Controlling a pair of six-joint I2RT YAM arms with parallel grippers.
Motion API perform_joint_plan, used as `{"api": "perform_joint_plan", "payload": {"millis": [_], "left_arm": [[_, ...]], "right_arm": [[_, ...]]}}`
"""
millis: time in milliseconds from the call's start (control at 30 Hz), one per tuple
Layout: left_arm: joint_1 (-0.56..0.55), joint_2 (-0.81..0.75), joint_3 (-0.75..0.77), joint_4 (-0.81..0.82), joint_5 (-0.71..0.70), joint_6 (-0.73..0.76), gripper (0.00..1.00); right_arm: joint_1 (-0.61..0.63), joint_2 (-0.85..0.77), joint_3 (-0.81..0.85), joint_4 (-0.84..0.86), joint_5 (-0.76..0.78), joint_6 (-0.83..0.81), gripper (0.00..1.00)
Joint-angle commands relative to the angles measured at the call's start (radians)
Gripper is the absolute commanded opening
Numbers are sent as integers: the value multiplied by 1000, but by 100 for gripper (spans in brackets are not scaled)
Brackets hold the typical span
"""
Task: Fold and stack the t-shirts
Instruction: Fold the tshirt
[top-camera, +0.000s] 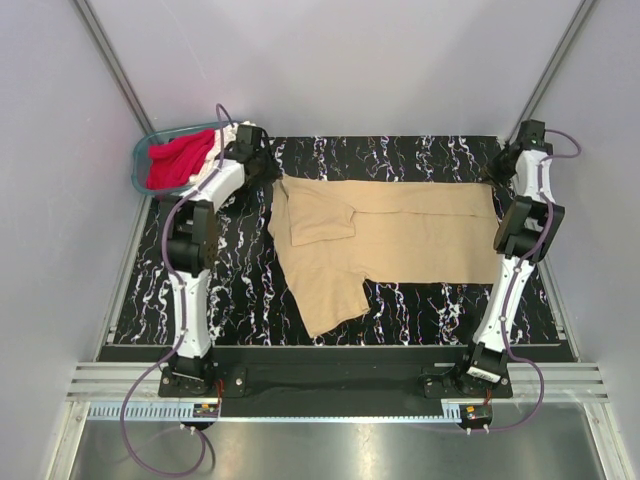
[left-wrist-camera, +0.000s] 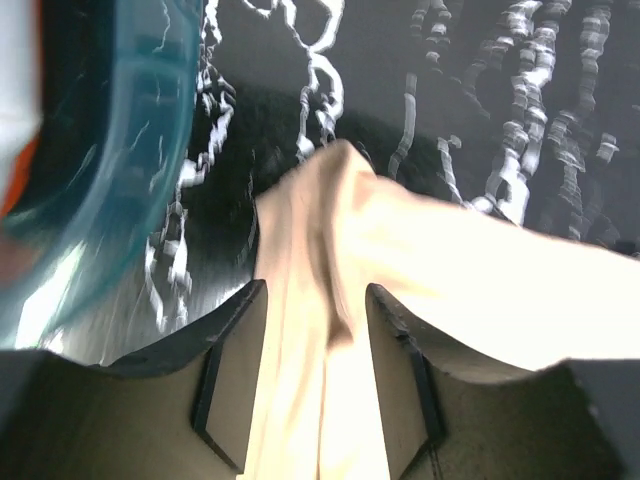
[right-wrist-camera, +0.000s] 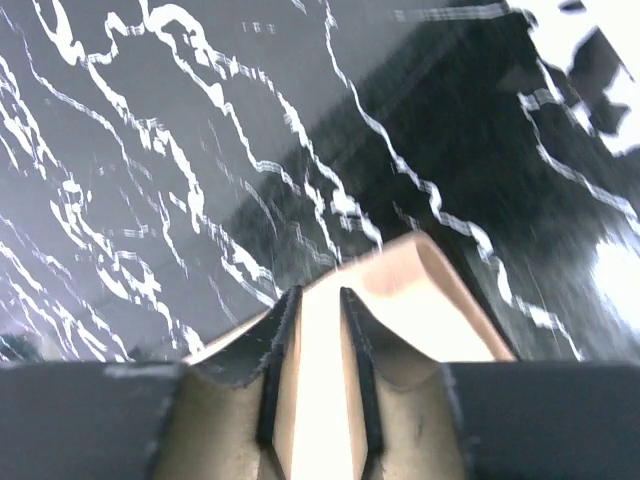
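Note:
The tan t-shirt (top-camera: 400, 235) lies spread across the black marbled table, its body folded into a long band, one sleeve (top-camera: 322, 222) folded over and a flap hanging toward the near edge. My left gripper (top-camera: 262, 165) is at the shirt's far left corner. In the left wrist view its jaws (left-wrist-camera: 316, 290) stand well apart, with a ridge of tan cloth (left-wrist-camera: 480, 290) running loose between them. My right gripper (top-camera: 500, 170) is at the far right corner; its jaws (right-wrist-camera: 320, 295) are a little apart around the cloth's edge (right-wrist-camera: 430, 300). The red t-shirt (top-camera: 178, 160) sits in the basket.
The teal basket (top-camera: 140, 160) stands at the back left corner, right beside my left gripper; its rim (left-wrist-camera: 130, 150) fills the left of the left wrist view. Grey walls close in on the table at left, right and back.

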Motion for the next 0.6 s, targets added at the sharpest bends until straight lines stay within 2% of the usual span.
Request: {"api": "perform_joint_plan", "payload": {"millis": [0,167,233,267,433,567], "left_arm": [[-23,-228,-82,12,-37,46,49],[-56,-517,-353,-19,-68,59,50],[-70,-605,-442,-38,-21,43,50],[-78,-690,-539,-45,10,31,50],[-144,-898,-843,-46,137,-64,48],[-205,-988,-978,-20,236,-171,48]], "right_arm": [[-3,-170,-5,-87,34,9,30],[14,-315,-146,-141,-1,-2,45],[40,-401,-248,-138,-7,-25,49],[50,-429,-287,-132,-12,-29,52],[145,-653,-609,-42,-82,-40,59],[236,-844,-898,37,-134,-43,63]]}}
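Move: The t-shirt's near sleeve lies some 36 cm back and 18 cm to the right of the left hand, a few cm lower; the folded-over far sleeve is about 12 cm back and 14 cm right, the far-left corner barely 2 cm ahead and 2 cm right, the basket roughly 25 cm left and 6 cm farther out. From the right hand the near sleeve is about 38 cm back and 48 cm left, with the far-right corner just below its fingers. Both hands leave the t-shirt's far corners and head for the near sleeve. The left, already open, swings back about 26 cm along the shirt's left side, first rising some 12 cm, then sinking about half that, turning slightly clockwise. The right rises and draws back, then sweeps left as well, its fingers opening wide and its wrist turning a little counter-clockwise. ##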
